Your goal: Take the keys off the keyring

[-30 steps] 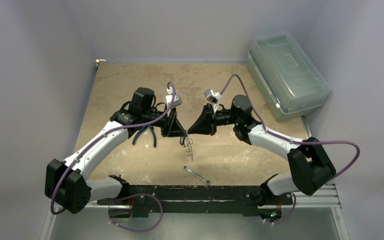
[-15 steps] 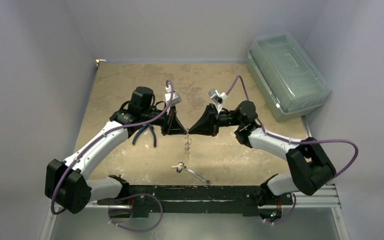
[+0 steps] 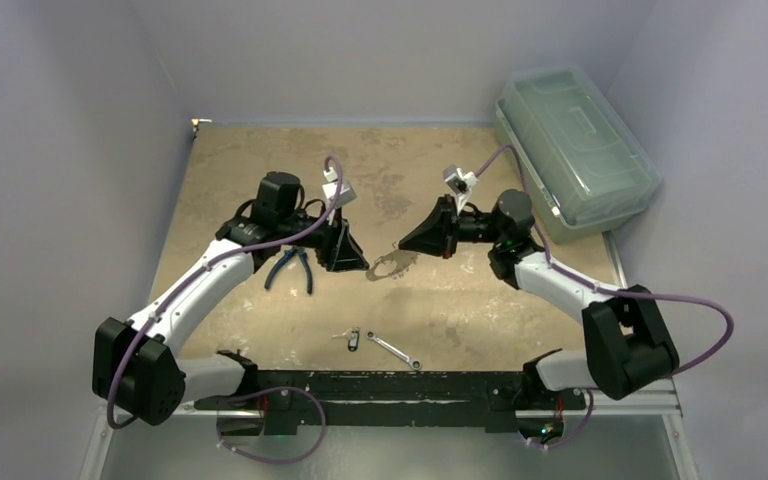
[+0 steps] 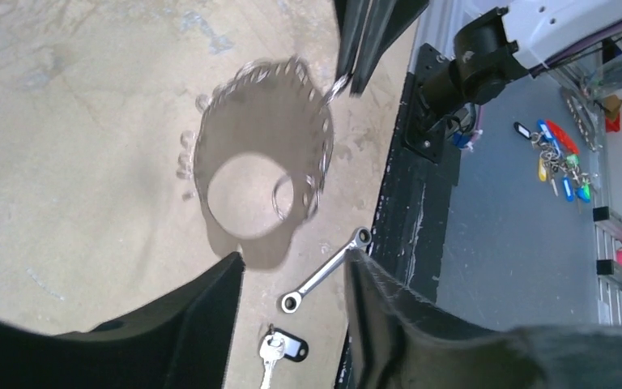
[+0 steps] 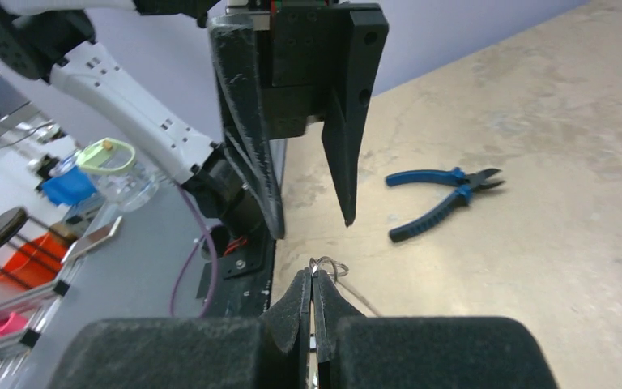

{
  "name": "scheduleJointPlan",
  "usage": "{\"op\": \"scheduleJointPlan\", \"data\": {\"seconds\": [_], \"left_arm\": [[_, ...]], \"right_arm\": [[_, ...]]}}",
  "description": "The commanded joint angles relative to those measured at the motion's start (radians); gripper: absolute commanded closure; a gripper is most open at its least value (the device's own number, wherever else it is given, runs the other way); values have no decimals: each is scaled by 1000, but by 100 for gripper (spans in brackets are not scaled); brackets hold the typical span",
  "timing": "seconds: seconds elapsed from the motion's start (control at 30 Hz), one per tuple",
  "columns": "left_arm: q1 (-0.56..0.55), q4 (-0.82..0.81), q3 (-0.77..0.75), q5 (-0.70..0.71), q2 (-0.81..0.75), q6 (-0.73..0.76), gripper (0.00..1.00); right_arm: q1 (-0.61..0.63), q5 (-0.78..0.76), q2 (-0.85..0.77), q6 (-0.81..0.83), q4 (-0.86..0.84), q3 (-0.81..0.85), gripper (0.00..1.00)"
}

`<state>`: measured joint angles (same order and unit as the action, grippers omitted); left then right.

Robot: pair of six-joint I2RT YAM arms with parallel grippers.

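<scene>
The keyring [image 3: 372,272] hangs as a flat grey plate with a big hole and small rings along its edge from my right gripper [image 3: 400,246], which is shut on it. In the right wrist view the closed tips [image 5: 313,275] pinch a small silvery ring [image 5: 330,265]. In the left wrist view the plate [image 4: 324,138] is blurred by motion, and I cannot tell whether any key still hangs on it. One silvery key [image 4: 269,356] with a black tag [image 4: 296,348] lies on the table [image 3: 440,300], seen from above as a small key [image 3: 353,338]. My left gripper [image 3: 358,266] stands open and empty, a little left of the plate [image 4: 293,254].
A slim silver wrench [image 3: 393,350] lies just right of the fallen key, close to the black base rail [image 3: 410,385]. Blue-handled pliers [image 3: 290,268] lie under the left arm. A lidded clear bin [image 3: 570,150] stands at the back right.
The key with the black tag has dropped to the table beside the wrench. My left gripper has opened and drawn back very slightly left. My right gripper has moved right, carrying the keyring.
</scene>
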<state>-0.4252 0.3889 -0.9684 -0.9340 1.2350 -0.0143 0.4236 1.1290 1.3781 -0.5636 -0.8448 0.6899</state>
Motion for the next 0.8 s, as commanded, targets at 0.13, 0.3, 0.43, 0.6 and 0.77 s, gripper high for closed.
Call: {"op": "scheduleJointPlan", "data": {"seconds": [0.13,0.3,0.43,0.6,0.77], "left_arm": [[45,35,-29,73,27,44,33],[45,124,-47,84,47,158,30],[-4,257,-47,128,50,337,30],[-82,376,26,273,17,532,31],[-112,426,83,377,3,720,34]], "right_arm": [[-117,-29,-96,79,210,-44,100],[-130,-145,-105,339,602,47,100],[-134,-284,-49,359,611,73,100],[-134,-385,72,404,633,134,100],[-134,-423,169,423,631,151,100]]}}
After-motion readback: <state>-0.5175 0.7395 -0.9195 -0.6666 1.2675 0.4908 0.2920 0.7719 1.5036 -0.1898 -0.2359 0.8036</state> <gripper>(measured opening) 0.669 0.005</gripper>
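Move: The loosened key and tag lie on the table about 8 cm back, 4 cm left and some 21 cm below the left hand. The wrench is about 11 cm back and 2 cm right of that hand, and the pliers 8 cm ahead and 17 cm left, both at table height. For the right hand, which still pinches the keyring, bare table waits roughly 10 cm ahead, 6 cm right and 25 cm below; the key and tag lie 10 cm back and 10 cm left of it. Bring the left gripper down about 9 cm towards the key and tag, first edging forward, then drawing back and left while the fingers spread wider and tip downward some 20 degrees. Meanwhile keep the right fingers shut on the keyring and carry it down and forward about 10 cm each and some to the right, turning the hand clockwise and dipping its fingertips. ##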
